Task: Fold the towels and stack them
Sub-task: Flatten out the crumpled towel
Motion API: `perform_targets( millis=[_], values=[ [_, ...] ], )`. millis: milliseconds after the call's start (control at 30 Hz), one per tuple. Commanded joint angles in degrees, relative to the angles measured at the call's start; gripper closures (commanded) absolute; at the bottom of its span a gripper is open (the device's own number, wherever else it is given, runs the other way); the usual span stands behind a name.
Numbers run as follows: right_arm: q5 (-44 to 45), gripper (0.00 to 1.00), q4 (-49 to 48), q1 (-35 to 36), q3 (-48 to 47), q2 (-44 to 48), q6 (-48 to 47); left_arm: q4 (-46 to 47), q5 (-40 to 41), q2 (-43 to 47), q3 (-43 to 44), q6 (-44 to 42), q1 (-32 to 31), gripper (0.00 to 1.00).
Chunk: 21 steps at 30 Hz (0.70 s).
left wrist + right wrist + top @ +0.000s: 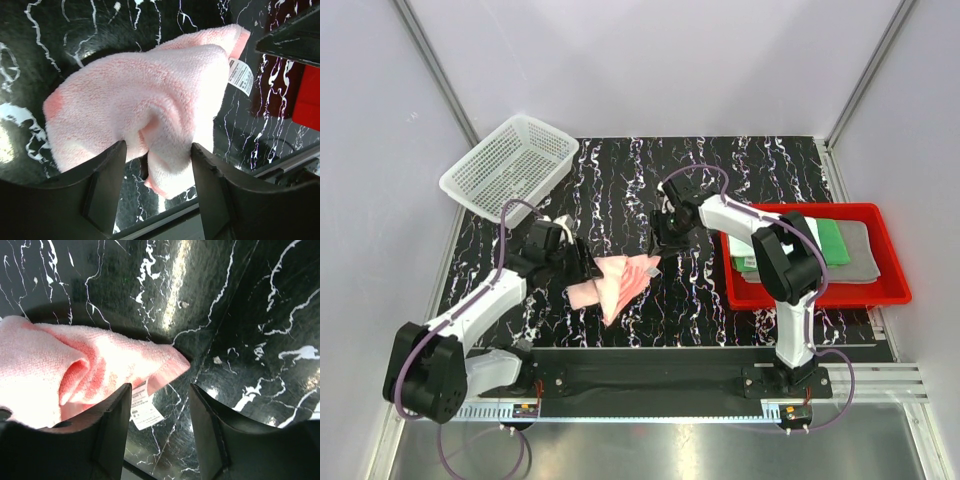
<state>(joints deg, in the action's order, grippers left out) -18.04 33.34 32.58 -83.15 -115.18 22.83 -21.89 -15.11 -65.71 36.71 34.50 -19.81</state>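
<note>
A crumpled pink towel (620, 282) lies on the black marbled table between my two grippers. In the left wrist view the pink towel (150, 85) bulges ahead of my left gripper (157, 150), which is open, and a loose fold hangs between its fingers against the right one. In the right wrist view a pointed corner of the towel (75, 360) and its white label (145, 407) lie just ahead of my right gripper (160, 390). Its jaws stand apart with nothing pinched. A green towel (832, 240) and a grey towel (865, 250) lie folded in the red tray (800, 298).
A white mesh basket (510, 165) stands at the back left corner of the table. The red tray sits at the right edge, partly behind my right arm. White walls close in the back and both sides.
</note>
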Motion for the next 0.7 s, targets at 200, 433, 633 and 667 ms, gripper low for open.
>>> perform_targets(
  millis=[200,433,633,667],
  values=[
    [7.0,0.48,-0.8,1.9,0.1,-3.6,3.1,5.2,-2.2,-2.7,1.6,-0.7,-0.1,0.7],
    [16.1,0.84,0.8,1.9,-0.6,-3.4,5.0,5.5,0.0,-5.2,6.2,-1.7,0.1,1.0],
    [27.8,1.0,3.7,1.8,5.3,11.5,6.4,-1.5,0.7,-16.4,27.8,-6.6,1.9,1.0],
    [28.8,1.0,3.7,1.9,6.8,15.9,6.4,-6.2,2.2,-20.7,31.2,-8.1,2.0,1.0]
  ],
)
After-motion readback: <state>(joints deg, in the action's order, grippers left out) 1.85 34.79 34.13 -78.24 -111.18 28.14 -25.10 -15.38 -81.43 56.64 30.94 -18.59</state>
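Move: The pink towel's raised fold is already between the left hand's open fingers, about 1 cm ahead and 1 cm to the right, 1 cm down; the white basket lies some 23 cm ahead and 19 cm to the left. The towel's tag corner is straight below the right hand, roughly 3 cm down, with the white tag about 3 cm nearer the base and 1 cm to the left of it. The red tray's middle sits about 32 cm to that hand's right, level with it. The left hand stays almost in place while its half-open fingers shut and pinch the towel's raised fold, then carries it about 7.5 cm forward while rising some 4 cm. The right hand first sinks about 3 cm onto the tag corner and closes its fingers on it, then draws it some 4 cm to the right towards the red tray with a slight rise, the wrist turning roughly 20 degrees so the fingers point more nearly straight down. ##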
